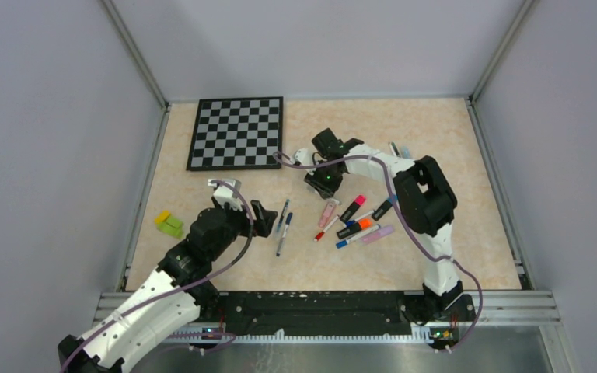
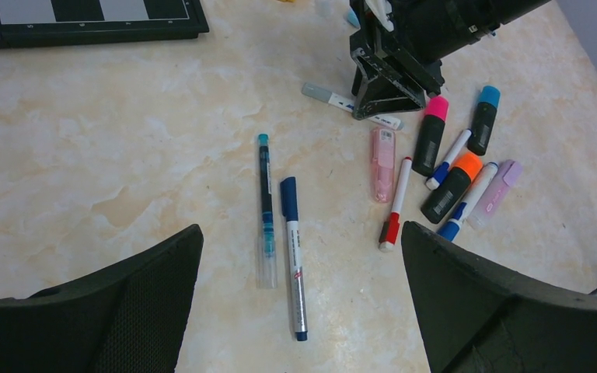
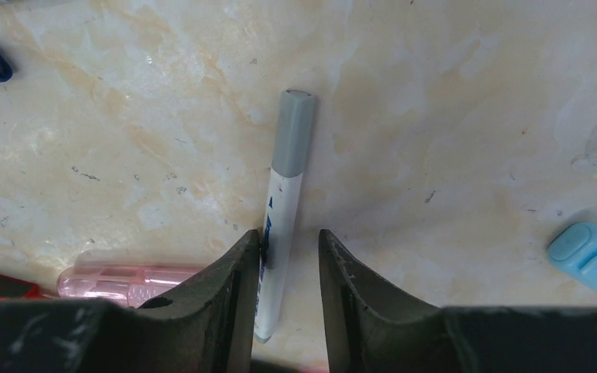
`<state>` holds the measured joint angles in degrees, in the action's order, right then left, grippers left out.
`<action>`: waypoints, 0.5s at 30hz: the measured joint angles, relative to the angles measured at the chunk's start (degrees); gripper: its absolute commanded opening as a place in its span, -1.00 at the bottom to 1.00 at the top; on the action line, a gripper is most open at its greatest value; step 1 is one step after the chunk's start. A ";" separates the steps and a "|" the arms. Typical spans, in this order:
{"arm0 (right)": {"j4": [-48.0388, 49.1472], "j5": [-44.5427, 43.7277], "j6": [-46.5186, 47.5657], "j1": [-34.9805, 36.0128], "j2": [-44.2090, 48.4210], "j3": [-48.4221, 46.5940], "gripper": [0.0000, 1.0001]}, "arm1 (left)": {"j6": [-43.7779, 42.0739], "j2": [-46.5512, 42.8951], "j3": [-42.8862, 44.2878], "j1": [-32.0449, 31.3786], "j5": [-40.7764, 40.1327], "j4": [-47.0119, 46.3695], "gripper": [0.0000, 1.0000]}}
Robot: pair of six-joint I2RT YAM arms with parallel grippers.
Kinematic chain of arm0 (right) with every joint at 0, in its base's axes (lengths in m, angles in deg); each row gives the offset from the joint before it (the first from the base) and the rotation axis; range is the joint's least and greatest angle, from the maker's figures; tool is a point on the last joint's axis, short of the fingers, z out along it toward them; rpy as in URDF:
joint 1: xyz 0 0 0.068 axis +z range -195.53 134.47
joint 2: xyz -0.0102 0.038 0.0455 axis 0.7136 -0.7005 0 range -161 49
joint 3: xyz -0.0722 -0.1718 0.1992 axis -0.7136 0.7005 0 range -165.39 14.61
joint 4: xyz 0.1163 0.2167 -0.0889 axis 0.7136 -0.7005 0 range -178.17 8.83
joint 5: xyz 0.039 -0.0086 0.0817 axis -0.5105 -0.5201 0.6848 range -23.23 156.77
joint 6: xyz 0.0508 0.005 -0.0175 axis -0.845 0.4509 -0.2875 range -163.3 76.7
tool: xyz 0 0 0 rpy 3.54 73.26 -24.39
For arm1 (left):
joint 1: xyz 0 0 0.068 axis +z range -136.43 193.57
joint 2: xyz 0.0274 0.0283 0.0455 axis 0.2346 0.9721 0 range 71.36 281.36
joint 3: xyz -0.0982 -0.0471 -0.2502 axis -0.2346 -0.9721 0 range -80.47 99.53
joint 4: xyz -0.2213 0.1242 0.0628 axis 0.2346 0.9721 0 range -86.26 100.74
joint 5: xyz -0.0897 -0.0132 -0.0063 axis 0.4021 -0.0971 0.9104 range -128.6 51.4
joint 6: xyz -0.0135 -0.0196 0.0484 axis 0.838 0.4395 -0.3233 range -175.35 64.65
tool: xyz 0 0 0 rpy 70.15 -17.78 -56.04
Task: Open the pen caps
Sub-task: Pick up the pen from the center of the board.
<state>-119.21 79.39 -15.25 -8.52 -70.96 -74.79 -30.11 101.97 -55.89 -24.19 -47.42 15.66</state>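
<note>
A white pen [image 3: 281,225] with a grey cap [image 3: 294,132] lies on the table between the fingers of my right gripper [image 3: 288,237]. The left finger touches its barrel and a gap remains on the right side. In the top view this gripper [image 1: 322,183] points down at the table behind the pen cluster. My left gripper [image 2: 301,229] hangs wide open and holds nothing. It is above a white pen with a dark blue cap [image 2: 288,198] and a teal pen with a clear cap [image 2: 265,260]. To the right lie black markers with pink [image 2: 436,107], light blue [image 2: 489,95] and orange [image 2: 469,164] caps.
A chessboard [image 1: 237,132] lies at the back left and a yellow-green block [image 1: 169,224] near the left wall. A red-capped pen [image 2: 389,231], a pink case [image 2: 383,163] and a lilac highlighter [image 2: 497,190] sit in the cluster. A loose light blue piece [image 3: 595,260] lies right of my right gripper.
</note>
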 measured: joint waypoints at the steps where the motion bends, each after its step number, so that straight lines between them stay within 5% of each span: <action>1: 0.09 -0.46 -0.02 0.07 -0.02 0.00 -0.43 | 0.04 -0.07 -0.09 0.00 0.00 -0.07 0.98; 9: 0.79 -2.82 0.24 0.11 -0.44 -0.48 -1.00 | 2.47 -0.39 -2.64 0.00 2.27 -3.19 0.97; 15: 1.29 -3.06 0.20 -0.07 -0.52 -0.72 -1.00 | 6.05 -0.07 -5.62 0.00 5.73 -6.88 0.97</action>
<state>-117.92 76.33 -15.05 -8.58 -71.49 -75.51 -24.06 101.91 -61.51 -24.19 -41.69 8.77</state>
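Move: The grey-capped white pen lies flat on the table practically between the right hand's open fingertips, its middle about 1 cm to the left of the hand point and level with it. The pink highlighter is about 5 cm back, the red marker some 8 cm back behind that, and the pink-capped black marker about 3 cm back and 6 cm to the right. From the raised left hand the grey-capped pen is roughly 12 cm ahead, 14 cm to the right and 15 cm below. Staying down at table height, the right hand eases forward a little over 1 cm while its fingers close from about a third open to almost shut, bringing the rear finger against the grey-capped pen and pinching its white barrel between the two tips, with no lift yet. Meanwhile the left hand, fingers kept wide open, drifts about 2 cm to its right and nearly as far down, slightly back as well, rolling some 5–10 degrees, and comes a little nearer the pen from above. ##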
